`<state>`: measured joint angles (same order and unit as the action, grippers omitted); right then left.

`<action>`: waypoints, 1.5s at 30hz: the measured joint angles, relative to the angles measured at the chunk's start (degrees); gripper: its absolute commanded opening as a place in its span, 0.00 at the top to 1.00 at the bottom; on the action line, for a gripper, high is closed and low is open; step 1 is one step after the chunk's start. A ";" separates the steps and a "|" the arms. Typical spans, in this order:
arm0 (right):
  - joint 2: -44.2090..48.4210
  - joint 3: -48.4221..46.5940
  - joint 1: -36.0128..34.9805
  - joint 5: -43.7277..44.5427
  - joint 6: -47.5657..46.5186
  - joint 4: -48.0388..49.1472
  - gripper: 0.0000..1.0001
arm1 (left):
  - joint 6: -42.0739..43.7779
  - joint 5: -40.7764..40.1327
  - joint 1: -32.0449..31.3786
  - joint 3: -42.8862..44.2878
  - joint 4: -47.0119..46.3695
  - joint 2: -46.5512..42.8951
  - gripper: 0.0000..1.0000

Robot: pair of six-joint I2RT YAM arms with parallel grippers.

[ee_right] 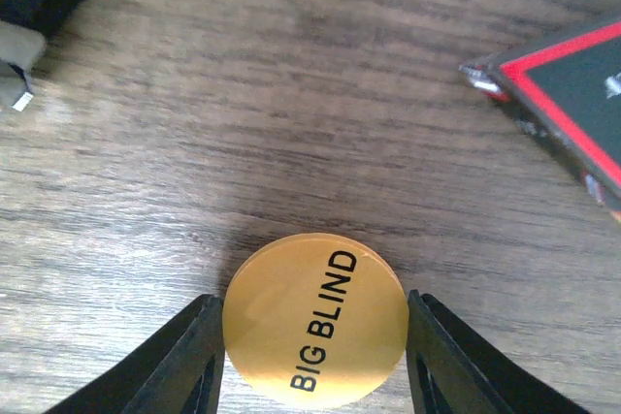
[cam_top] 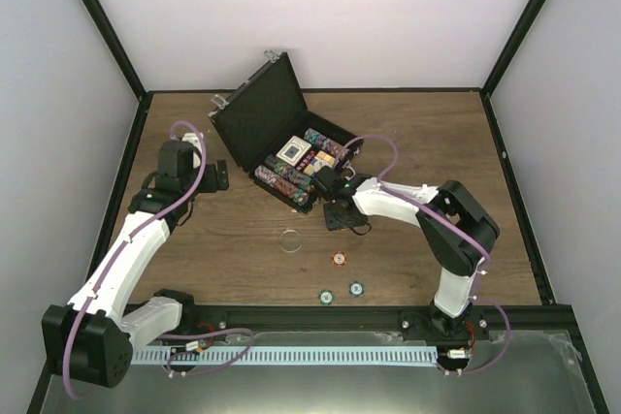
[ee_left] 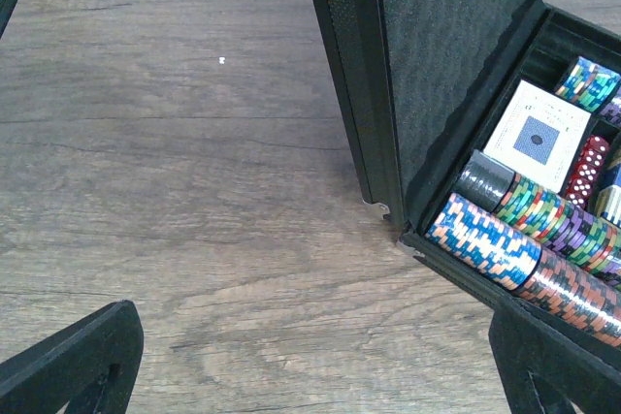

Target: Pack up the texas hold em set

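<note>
The black briefcase (cam_top: 260,118) stands open at the table's back middle, lid up, holding rows of multicoloured poker chips (cam_top: 283,181) and a card deck (cam_top: 294,151). My right gripper (cam_top: 337,205) is just in front of the case, shut on the orange round "BIG BLIND" button (ee_right: 313,317), fingers against both of its sides, low over the wood. My left gripper (cam_top: 210,177) is open and empty left of the case. In the left wrist view its gripper (ee_left: 310,375) faces the case's near corner (ee_left: 403,230), with chip rows (ee_left: 529,230), deck (ee_left: 539,133) and red dice (ee_left: 588,167) inside.
A pale round button (cam_top: 290,239) lies on the table in front of the case. Three loose chips lie nearer me: orange (cam_top: 339,259), green (cam_top: 356,288) and blue. A black flat piece with a red border (ee_right: 572,94) lies right of the held button.
</note>
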<state>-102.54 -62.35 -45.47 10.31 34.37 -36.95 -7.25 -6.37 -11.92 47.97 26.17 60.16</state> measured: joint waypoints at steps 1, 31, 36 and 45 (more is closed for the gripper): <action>0.00 -0.61 0.00 0.26 -0.09 -0.94 0.53 | 0.00 0.00 0.00 0.00 0.00 0.00 0.00; -27.04 -51.23 7.37 -3.23 -13.44 -1.01 0.43 | 0.00 0.04 0.00 0.00 -0.17 1.09 0.00; -28.26 -52.81 7.48 -5.60 -14.86 -0.44 0.20 | 0.00 0.07 0.00 0.00 -0.22 1.29 0.00; -21.79 -41.64 7.52 -5.75 -15.69 2.51 0.11 | 0.00 0.09 0.00 0.00 -0.31 1.31 0.00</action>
<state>-124.33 -103.98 -37.95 4.56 18.68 -34.44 -7.25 -6.28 -11.92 47.97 25.87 61.47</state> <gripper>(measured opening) 0.866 0.998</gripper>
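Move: My right hand still pinches the orange big blind disc at table height. The white card deck in the open case lies about 21 cm ahead, 13 cm left and a little higher. The red dice beside the deck are some 18 cm ahead and 11 left, the white disc about 16 ahead and 6 left; the red triangle lies 7 ahead, 5 right. From my idle left hand the deck is roughly 14 cm ahead, 19 right and 15 below. I lift the big blind disc quickly with my right hand, about 10 cm up, and carry it some 20 cm forward and 12 left over the case's near side, sinking about 2 cm on the way in as the fingers tilt forward. Over the white deck I open the fingers and let the disc go, then start drawing back and right, still open. ##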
